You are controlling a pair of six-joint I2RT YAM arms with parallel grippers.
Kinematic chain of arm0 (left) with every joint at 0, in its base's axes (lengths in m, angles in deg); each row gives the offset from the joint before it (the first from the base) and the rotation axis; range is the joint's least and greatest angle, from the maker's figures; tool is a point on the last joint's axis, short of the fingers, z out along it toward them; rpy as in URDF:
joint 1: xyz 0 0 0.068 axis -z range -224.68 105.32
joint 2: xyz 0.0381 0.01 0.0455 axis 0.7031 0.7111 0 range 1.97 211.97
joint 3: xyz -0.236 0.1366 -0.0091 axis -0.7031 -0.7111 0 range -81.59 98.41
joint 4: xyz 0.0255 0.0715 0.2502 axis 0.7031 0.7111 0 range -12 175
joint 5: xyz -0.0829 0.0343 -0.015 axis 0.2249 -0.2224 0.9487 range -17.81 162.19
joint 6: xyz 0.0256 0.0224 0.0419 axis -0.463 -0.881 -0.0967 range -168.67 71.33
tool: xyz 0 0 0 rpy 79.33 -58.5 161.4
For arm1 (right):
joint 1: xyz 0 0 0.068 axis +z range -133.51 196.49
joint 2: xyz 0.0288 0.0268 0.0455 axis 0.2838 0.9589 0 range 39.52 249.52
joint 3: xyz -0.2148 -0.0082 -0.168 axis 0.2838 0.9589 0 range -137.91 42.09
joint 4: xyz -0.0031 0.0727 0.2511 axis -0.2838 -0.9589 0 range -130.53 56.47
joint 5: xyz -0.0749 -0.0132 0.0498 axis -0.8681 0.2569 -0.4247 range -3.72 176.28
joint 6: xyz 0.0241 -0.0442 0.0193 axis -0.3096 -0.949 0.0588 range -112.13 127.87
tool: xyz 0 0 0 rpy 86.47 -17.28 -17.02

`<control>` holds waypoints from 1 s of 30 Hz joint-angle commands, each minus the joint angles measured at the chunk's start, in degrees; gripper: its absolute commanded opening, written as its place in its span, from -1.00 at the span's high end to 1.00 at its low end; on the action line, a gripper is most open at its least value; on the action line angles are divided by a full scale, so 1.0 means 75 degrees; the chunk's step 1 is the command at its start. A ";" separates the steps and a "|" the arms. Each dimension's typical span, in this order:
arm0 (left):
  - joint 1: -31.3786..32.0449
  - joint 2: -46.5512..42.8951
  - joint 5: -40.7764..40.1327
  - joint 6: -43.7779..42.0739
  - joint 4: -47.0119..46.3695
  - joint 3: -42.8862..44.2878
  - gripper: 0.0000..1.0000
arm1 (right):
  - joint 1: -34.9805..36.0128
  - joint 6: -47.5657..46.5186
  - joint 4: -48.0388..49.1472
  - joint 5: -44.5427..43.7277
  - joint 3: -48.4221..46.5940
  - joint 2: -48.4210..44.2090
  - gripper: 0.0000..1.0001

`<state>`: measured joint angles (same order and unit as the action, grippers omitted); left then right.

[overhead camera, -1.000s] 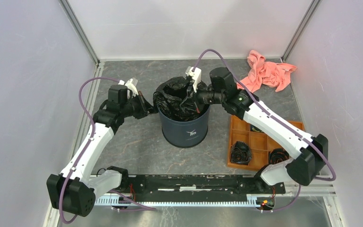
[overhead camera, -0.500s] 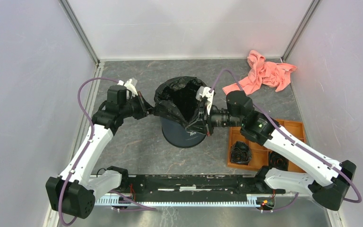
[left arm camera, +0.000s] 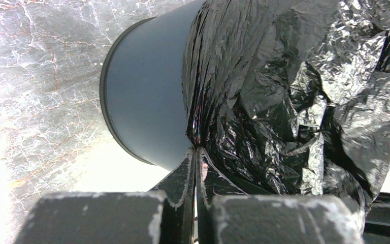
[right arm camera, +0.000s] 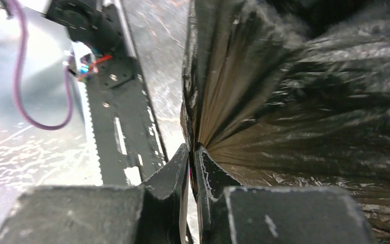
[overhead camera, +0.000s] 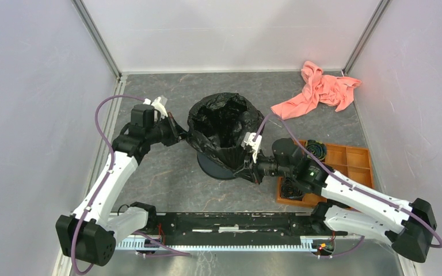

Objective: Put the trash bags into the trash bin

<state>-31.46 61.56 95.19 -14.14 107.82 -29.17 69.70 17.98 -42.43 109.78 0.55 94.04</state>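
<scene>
The black glossy trash bag (overhead camera: 218, 123) lies draped over the mouth of the navy trash bin (overhead camera: 212, 167), open in the middle and covering most of the bin's wall. My left gripper (overhead camera: 179, 135) is at the bin's left side, shut on the bag's edge. The left wrist view shows the film (left arm camera: 284, 91) pinched at the tips (left arm camera: 195, 150), next to the bin wall (left arm camera: 147, 101). My right gripper (overhead camera: 252, 167) is low at the bin's front right, shut on the bag's hem. In the right wrist view, taut film (right arm camera: 294, 91) fans out from its tips (right arm camera: 193, 147).
A salmon-pink cloth (overhead camera: 319, 89) lies at the back right. An orange compartment tray (overhead camera: 345, 158) with small black rolls (overhead camera: 292, 187) sits right of the bin, under my right arm. The arms' base rail (overhead camera: 230, 221) runs along the near edge.
My right gripper swung from the bin's mouth forward and down to its front right, dragging the bag's edge outward and down. The bag's mouth spread open. The left arm held still.
</scene>
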 commanded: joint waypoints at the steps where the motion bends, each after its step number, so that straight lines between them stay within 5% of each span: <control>1: -0.0016 0.0056 -0.0004 0.0213 -0.0269 -0.0081 0.96 | 0.0042 0.0014 0.1033 -0.1033 0.0728 -0.0118 0.75; 4: -0.0016 0.0152 -0.0017 0.0191 -0.0307 -0.0110 0.96 | 0.0042 0.0096 0.1067 -0.1204 0.0935 -0.0132 0.72; 9: -0.0016 0.0249 -0.0024 0.0124 -0.0310 -0.0094 0.96 | 0.0048 -0.0146 0.0121 -0.2184 0.0938 -0.1037 0.03; 14: -0.0016 0.0355 -0.0111 0.0018 -0.0261 -0.0044 0.96 | 0.0013 -0.0122 -0.1150 -0.3840 0.0672 -0.2282 -0.32; 18: -0.0016 0.0410 -0.0146 -0.0027 -0.0245 -0.0040 0.96 | -0.0342 -0.0075 -0.1370 -0.4004 0.0356 -0.2537 -0.58; 21: -0.0016 0.0399 -0.0161 -0.0033 -0.0217 -0.0034 0.96 | -0.1550 -0.0119 -0.1292 -0.2625 -0.0136 -0.2211 -0.67; 24: -0.0016 0.0361 -0.0179 -0.0053 -0.0199 -0.0035 0.96 | -0.3762 0.0270 -0.0530 0.0185 -0.0410 -0.1714 -0.67; 27: -0.0016 0.0355 -0.0190 -0.0079 -0.0123 -0.0013 0.96 | -0.5379 0.2046 0.1669 0.3151 -0.0055 -0.1075 -0.64; 30: -0.0016 0.0266 -0.0164 -0.0009 -0.0185 -0.0054 0.96 | -0.6125 0.4274 0.4582 0.4418 0.0631 -0.0480 -0.64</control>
<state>-31.46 64.60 94.71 -14.17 107.63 -29.87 28.93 29.39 -36.01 119.42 1.16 86.23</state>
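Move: The trash bin's middle, under the draped trash bag, lies about 12 cm ahead of my right hand, 6 cm to its left and some 7 cm lower; that hand still pinches the bag's near right edge. From it, the nearest rolled black bag in the tray is roughly 21 cm to the right, 4 cm ahead and 18 cm down. For my left hand, which keeps pinching the bag's left edge, the bin's middle is level, about 13 cm right and 7 cm down. With my right hand I draw the bag's edge down another 5 cm outside the bin's near right side, open my fingers wide and come free. Then I swing right, up and forward around the bin to its right side, turning some 35 degrees clockwise and finally rolling a little. My left hand keeps its pinch and eases down about 2 cm. ##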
